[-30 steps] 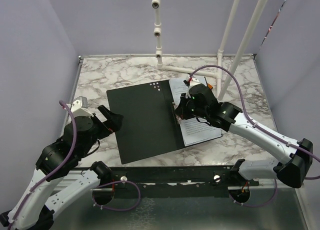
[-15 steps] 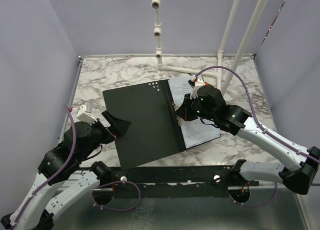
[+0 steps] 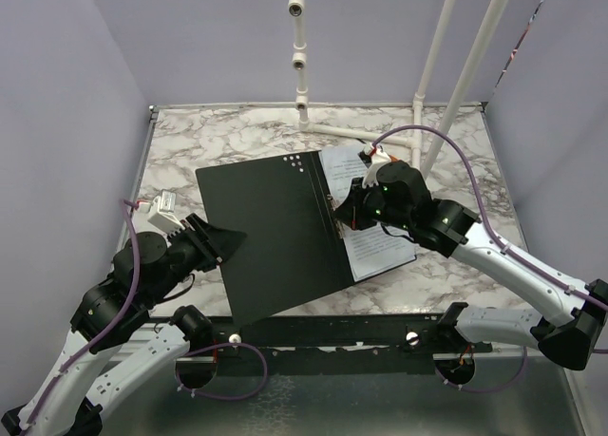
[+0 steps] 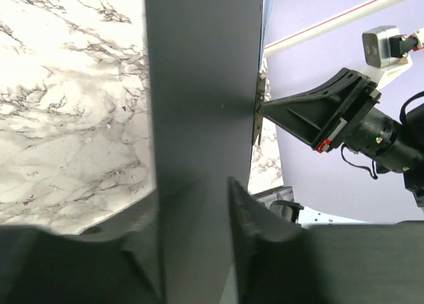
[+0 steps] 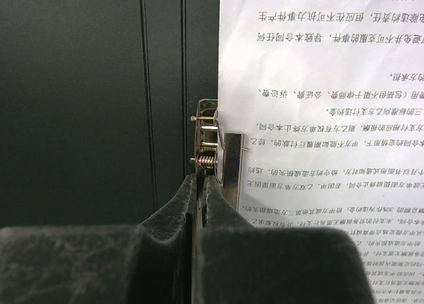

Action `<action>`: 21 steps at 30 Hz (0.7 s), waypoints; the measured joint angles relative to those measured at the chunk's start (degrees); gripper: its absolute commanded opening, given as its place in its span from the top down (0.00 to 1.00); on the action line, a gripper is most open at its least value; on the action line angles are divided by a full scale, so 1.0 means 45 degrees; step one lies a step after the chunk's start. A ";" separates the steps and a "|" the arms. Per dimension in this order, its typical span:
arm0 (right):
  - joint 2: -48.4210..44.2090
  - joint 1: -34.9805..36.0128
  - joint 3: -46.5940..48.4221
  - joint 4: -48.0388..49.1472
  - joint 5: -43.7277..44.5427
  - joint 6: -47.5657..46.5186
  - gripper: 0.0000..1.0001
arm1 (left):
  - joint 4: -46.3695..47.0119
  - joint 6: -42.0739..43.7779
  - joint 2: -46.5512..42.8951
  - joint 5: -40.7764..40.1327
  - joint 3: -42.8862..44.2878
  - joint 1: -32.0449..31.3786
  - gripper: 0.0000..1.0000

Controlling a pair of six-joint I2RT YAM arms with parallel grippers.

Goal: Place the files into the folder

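The folder (image 3: 275, 236) is held open above the marble table, black inside up, its left cover tilted up. My left gripper (image 3: 226, 236) straddles that cover's left edge; in the left wrist view the cover (image 4: 199, 85) runs between the fingers (image 4: 193, 188), which stand apart. The files (image 3: 380, 251), white sheets with dense print, lie on the folder's right half. My right gripper (image 3: 340, 213) is at the spine. In the right wrist view it (image 5: 200, 175) is shut on the metal clip's (image 5: 212, 145) lever, beside the files (image 5: 318, 85).
A white pipe frame (image 3: 418, 104) stands at the back of the marble table (image 3: 190, 142), with a jointed pipe (image 3: 299, 56) hanging in the middle. Purple walls close in both sides. A metal rail (image 3: 332, 331) runs along the near edge.
My left gripper has slid onto the left cover's edge and its jaws have narrowed around it. The cover's left side has risen. The right gripper stays shut at the spine clip.
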 measured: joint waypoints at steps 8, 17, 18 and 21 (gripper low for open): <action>0.0413 0.0000 -0.0170 -0.0010 0.0238 -0.0005 0.99 | 0.0325 0.0010 0.0063 0.0233 -0.0044 -0.0049 1.00; 0.1467 0.0005 -0.0228 -0.0039 0.0369 -0.0015 1.00 | 0.0233 0.0408 0.0534 0.0199 -0.0141 -0.0049 1.00; 0.1613 0.0005 -0.0228 -0.0034 0.0379 -0.0015 0.99 | 0.0228 0.0500 0.0636 0.0189 -0.0141 -0.0049 1.00; 0.2176 0.0005 -0.0228 -0.0005 0.0369 -0.0015 0.99 | 0.0214 0.0806 0.1005 0.0180 -0.0136 -0.0049 1.00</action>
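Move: Between the left hand's half-open fingers, at about their height, runs the folder's raised left edge, its line some 2 cm to the left of the finger point. From that hand, the clip lies roughly 7 cm ahead, 23 cm right and 5 cm lower; the files are about 8 cm ahead, 29 cm right and 12 cm lower. The right hand already grips the folder at the clip, with the table top about 15 cm straight below. Closing fully on the folder's left edge, the left hand pinches the cover while nearly still, then eases down about 2 cm, drifting slightly forward and right. The right hand, still shut on the folder at the clip, lowers it towards the table by some 6.5 cm, its fingertips dipping about 10 degrees. ##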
